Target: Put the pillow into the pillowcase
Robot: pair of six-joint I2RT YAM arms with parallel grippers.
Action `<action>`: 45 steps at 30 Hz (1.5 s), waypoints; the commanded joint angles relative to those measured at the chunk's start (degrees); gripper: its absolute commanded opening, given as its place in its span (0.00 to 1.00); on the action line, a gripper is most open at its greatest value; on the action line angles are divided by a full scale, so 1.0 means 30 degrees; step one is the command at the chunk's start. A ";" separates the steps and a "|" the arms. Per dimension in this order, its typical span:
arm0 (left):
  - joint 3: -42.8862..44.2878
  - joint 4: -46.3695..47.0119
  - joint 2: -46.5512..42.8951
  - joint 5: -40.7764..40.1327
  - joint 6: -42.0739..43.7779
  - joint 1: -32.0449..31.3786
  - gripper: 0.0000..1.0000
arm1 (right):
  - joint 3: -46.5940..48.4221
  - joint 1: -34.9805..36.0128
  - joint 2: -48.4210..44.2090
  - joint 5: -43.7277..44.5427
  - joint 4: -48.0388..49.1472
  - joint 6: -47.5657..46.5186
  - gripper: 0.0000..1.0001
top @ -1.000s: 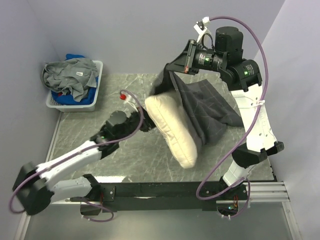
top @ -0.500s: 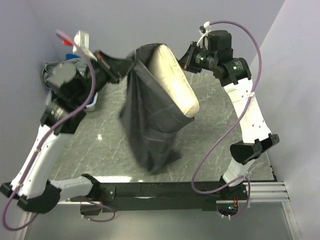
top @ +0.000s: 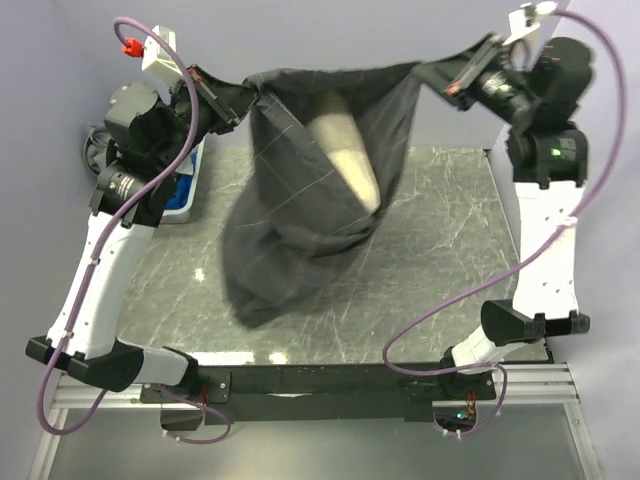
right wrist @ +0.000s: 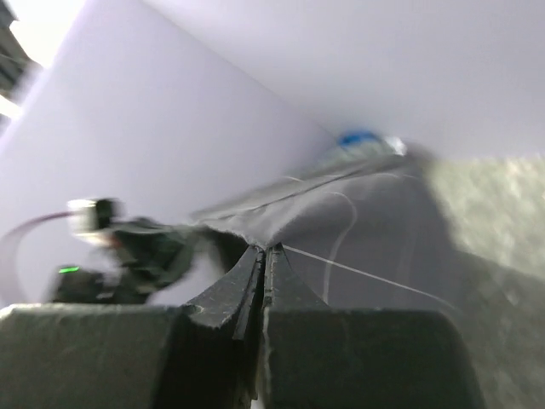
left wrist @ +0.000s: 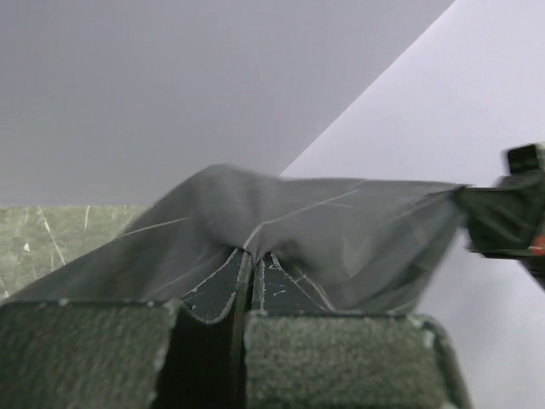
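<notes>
The dark charcoal pillowcase (top: 300, 230) with a pale grid hangs high above the table, its mouth stretched wide between both arms. My left gripper (top: 250, 97) is shut on its left rim corner; my right gripper (top: 432, 72) is shut on the right rim corner. The cream pillow (top: 345, 155) sits down inside the open mouth, only its upper part showing. In the left wrist view the pillowcase (left wrist: 324, 230) is pinched at the tips of my left gripper (left wrist: 254, 254). The right wrist view shows my right gripper (right wrist: 264, 250) clamped on the pillowcase (right wrist: 366, 239).
A white basket (top: 185, 205) of clothes stands at the table's far left, mostly behind the left arm. The marble tabletop (top: 440, 260) lies below the hanging sack. Grey walls close in at the back and both sides.
Both arms have lifted and spread apart, stretching the pillowcase mouth wide. The pillow has sunk deeper into the sack. A second ago the left arm was lower.
</notes>
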 commanded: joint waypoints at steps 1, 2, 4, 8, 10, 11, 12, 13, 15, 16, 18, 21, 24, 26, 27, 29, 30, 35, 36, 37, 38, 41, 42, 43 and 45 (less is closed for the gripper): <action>0.1195 0.1129 0.0141 0.0623 -0.0504 0.1844 0.01 | 0.0381 -0.2003 -0.1449 -0.2204 0.6360 0.4000 0.00; 0.1400 0.1246 0.0140 0.1408 -0.0856 0.2405 0.01 | 0.1020 -0.2619 -0.1390 -0.2554 0.6363 0.4323 0.00; 0.2133 0.1539 0.0344 0.2406 -0.1995 0.3547 0.01 | 0.1959 -0.3528 -0.0893 -0.2966 0.6246 0.4763 0.00; 0.2838 0.2389 0.2243 0.5337 -0.3262 0.2883 0.01 | 0.1063 -0.6341 -0.1037 -0.4663 1.1699 0.9900 0.00; 0.3042 0.1955 0.2803 0.5664 -0.2594 0.1570 0.01 | 0.0793 -0.7690 -0.0893 -0.4843 1.3649 1.1817 0.00; 0.3217 0.1573 0.3415 0.5751 -0.2386 0.1184 0.01 | 0.0908 -0.8100 -0.0747 -0.4901 1.5166 1.3363 0.00; 0.3683 0.1221 0.3683 0.5810 -0.2209 0.1006 0.01 | 0.1257 -0.8394 -0.0368 -0.4815 1.5558 1.3901 0.00; 0.3775 0.0783 0.3888 0.5897 -0.2208 0.0917 0.01 | 0.1754 -0.8832 -0.0103 -0.4727 1.5736 1.4312 0.00; 0.3892 0.0778 0.3890 0.5927 -0.2295 0.1149 0.01 | 0.3686 -0.9128 0.0976 -0.4493 1.5854 1.5280 0.00; 0.4125 0.0633 0.3861 0.5927 -0.2383 0.1673 0.01 | 0.4185 -0.9362 0.1273 -0.4376 1.5971 1.5660 0.00; 0.4622 0.0106 0.3745 0.6102 -0.2675 0.2494 0.01 | 0.4863 -0.9393 0.1745 -0.4112 1.6411 1.6366 0.00; 0.2964 0.0453 0.3277 0.7505 -0.4079 0.5186 0.01 | 0.4048 -0.7497 0.1016 -0.3556 1.4193 1.3567 0.00; -0.1661 0.2473 0.2106 0.8797 -0.5341 0.7241 0.01 | 0.0773 -0.2814 -0.0682 -0.1977 1.0590 0.7477 0.00; -0.4905 0.3207 0.1431 0.8741 -0.5285 0.7913 0.01 | -0.2584 -0.0004 -0.1735 0.0443 0.8922 0.3356 0.00; -0.5767 0.3413 0.1313 0.8682 -0.5110 0.8034 0.02 | -0.3853 0.2389 -0.2031 0.1533 0.8854 0.2286 0.00; -0.8045 0.3473 0.1225 0.8390 -0.4582 0.8240 0.10 | -0.6546 0.4192 -0.1891 0.3204 0.9086 0.0528 0.00; -0.8698 0.3561 0.1166 0.8098 -0.4349 0.8298 0.29 | -0.7112 0.5796 -0.1627 0.3475 0.9204 0.0170 0.00; -1.0113 0.1458 -0.0121 0.5230 -0.1539 0.8357 0.68 | -0.5956 0.9177 0.2581 0.4795 0.6988 -0.2526 0.03; -1.0053 0.0930 -0.0442 0.3745 -0.0983 0.8358 0.73 | -0.5511 0.9384 0.3233 0.4506 0.6630 -0.2703 0.08; -1.0053 -0.0003 -0.1287 0.3034 -0.0252 0.8358 0.76 | -0.5159 0.9734 0.3761 0.4300 0.6337 -0.2966 0.11; -1.0430 -0.0245 -0.1817 0.2302 0.0016 0.8358 0.78 | -0.4749 0.9796 0.4434 0.4182 0.5928 -0.3056 0.24; -1.2531 -0.1090 -0.3898 0.0134 0.0488 0.8124 0.79 | -0.5327 0.9884 0.4471 0.4179 0.5632 -0.3582 0.41; -1.3210 -0.1271 -0.4454 -0.0657 0.0430 0.8007 0.80 | -0.5621 0.9855 0.4296 0.4441 0.5486 -0.3758 0.46; -1.4000 -0.1301 -0.5532 -0.2318 0.0052 0.7716 0.81 | -0.5856 0.9855 0.4149 0.4937 0.5339 -0.4166 0.51; -1.6927 -0.0749 -0.6709 -0.3269 -0.0710 0.7567 0.82 | -0.6180 0.9884 0.3826 0.5292 0.4376 -0.4578 0.63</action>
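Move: Both hands, held high, pinch the pillowcase's mouth. From the left hand, the bare tabletop where the case will go down lies about 12 cm right, level forward-back, roughly 53 cm below; from the right, 15 cm left, level, 55 cm below. The pillow in the mouth is some 15 cm right of the left hand, 12 cm left of the right, about 2 cm back and 18–20 cm below both. The laundry basket is 26 cm left, 15 cm ahead, 48 cm below the left hand. Up and a little back and right, the right hand first lifts its corner about 12 cm while the left holds high, easing a few centimetres right. Both then sweep left and down towards the table, right by some 35 cm, left by about 27, tipping fingertips down; left opens first, then right, each letting go of the mouth before the left rises slightly. ##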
